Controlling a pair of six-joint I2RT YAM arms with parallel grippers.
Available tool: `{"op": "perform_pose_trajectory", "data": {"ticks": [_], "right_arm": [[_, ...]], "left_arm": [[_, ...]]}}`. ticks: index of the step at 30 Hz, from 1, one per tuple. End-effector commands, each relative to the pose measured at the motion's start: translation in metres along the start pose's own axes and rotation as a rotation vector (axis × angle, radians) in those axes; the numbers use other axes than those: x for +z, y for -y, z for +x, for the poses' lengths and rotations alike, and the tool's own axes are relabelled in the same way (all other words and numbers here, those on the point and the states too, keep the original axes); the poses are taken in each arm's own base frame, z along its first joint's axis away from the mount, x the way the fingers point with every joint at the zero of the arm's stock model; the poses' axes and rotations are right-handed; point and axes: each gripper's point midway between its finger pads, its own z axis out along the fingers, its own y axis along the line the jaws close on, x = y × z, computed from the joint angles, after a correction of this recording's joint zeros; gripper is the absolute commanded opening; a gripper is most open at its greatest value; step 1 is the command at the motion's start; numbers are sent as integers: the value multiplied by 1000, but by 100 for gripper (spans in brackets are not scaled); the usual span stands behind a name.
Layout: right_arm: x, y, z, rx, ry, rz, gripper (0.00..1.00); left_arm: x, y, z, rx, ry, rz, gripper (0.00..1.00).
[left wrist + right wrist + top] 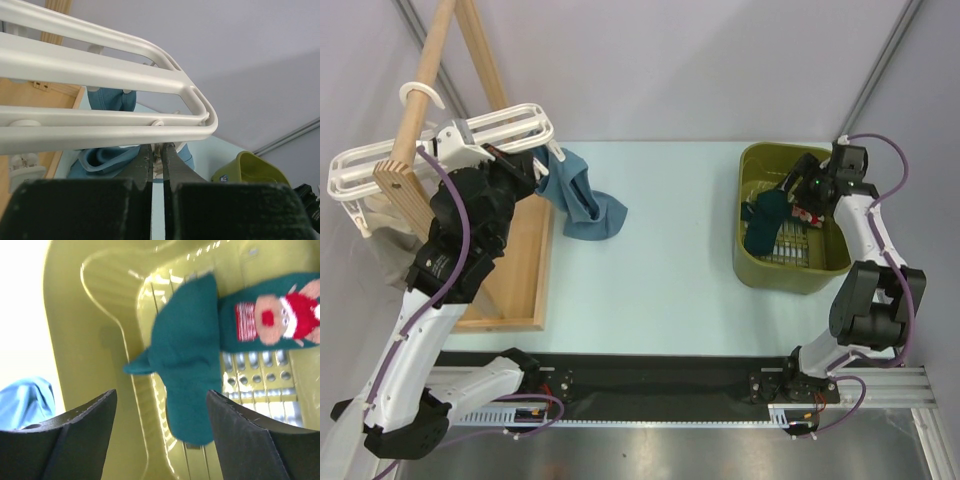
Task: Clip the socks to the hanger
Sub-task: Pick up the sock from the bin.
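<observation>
The white hanger [440,145] hangs at the far left on a wooden pole. A steel-blue sock [582,203] droops from its right end onto the table. My left gripper [532,166] is shut on a small white clip [157,161] under the hanger's bars [100,60], right beside the blue sock [107,156]. At the far right, my right gripper [802,192] hovers open over a green basket [798,275]. Below its spread jaws [161,395] lie a plain teal sock [187,355] and a teal sock with a red-and-white motif [280,315]; neither is touched.
A wooden A-frame rack [510,300] stands at the left with its pole [425,90] carrying the hanger's hook. A beige cloth [385,255] lies behind the left arm. The basket's wall [85,315] rises close to the right gripper's left finger.
</observation>
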Motion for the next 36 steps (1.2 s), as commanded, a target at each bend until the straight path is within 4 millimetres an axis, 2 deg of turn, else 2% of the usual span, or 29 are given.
{"op": "perform_pose_trajectory", "data": {"ticks": [1, 2, 3, 5, 6, 9, 10, 13, 20, 27, 30, 33, 34, 36], "right_arm": [[1, -2, -37, -9, 75, 1, 79], [0, -5, -49, -1, 92, 1, 79], [12, 1, -48, 19, 79, 12, 77], [24, 5, -56, 42, 95, 12, 74], [39, 11, -52, 68, 71, 17, 74], [59, 13, -53, 90, 51, 2, 71], [74, 20, -46, 104, 23, 13, 71], [98, 29, -45, 108, 4, 27, 68], [125, 37, -34, 87, -31, 61, 65], [138, 27, -23, 111, -61, -13, 61], [138, 22, -30, 110, -35, -29, 54], [137, 16, -39, 98, -6, -44, 38], [136, 16, -42, 89, 2, -43, 22], [134, 14, -46, 77, 9, -45, 4]], "left_arm": [[-2, 7, 13, 14, -54, 48, 0], [-1, 7, 14, 14, -55, 47, 0], [-1, 6, 15, 17, -59, 45, 0], [-2, 6, 14, 16, -58, 46, 0], [-2, 6, 14, 16, -57, 44, 0], [-2, 6, 13, 14, -53, 45, 0], [-1, 7, 13, 14, -53, 45, 0], [-1, 7, 13, 14, -53, 46, 0], [0, 8, 14, 15, -55, 49, 0], [1, 8, 17, 13, -62, 47, 0], [1, 7, 18, 10, -63, 46, 0], [1, 7, 18, 11, -64, 45, 0], [1, 7, 17, 12, -62, 45, 0], [1, 7, 18, 13, -66, 43, 0]]}}
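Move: The teal sock lies in the bin about 4 cm ahead of the right hand, 2 cm to its left and 12 cm below. The reindeer sock is some 10 cm to the right of the teal sock and 2 cm farther out; the bin's left wall stands about 8 cm to the teal sock's left, level with its middle. From the left hand the teal sock lies roughly 17 cm ahead, 56 cm right and 40 cm down. Reaching forward and down, about 10 cm each, the right hand pinches the teal sock's far end. ##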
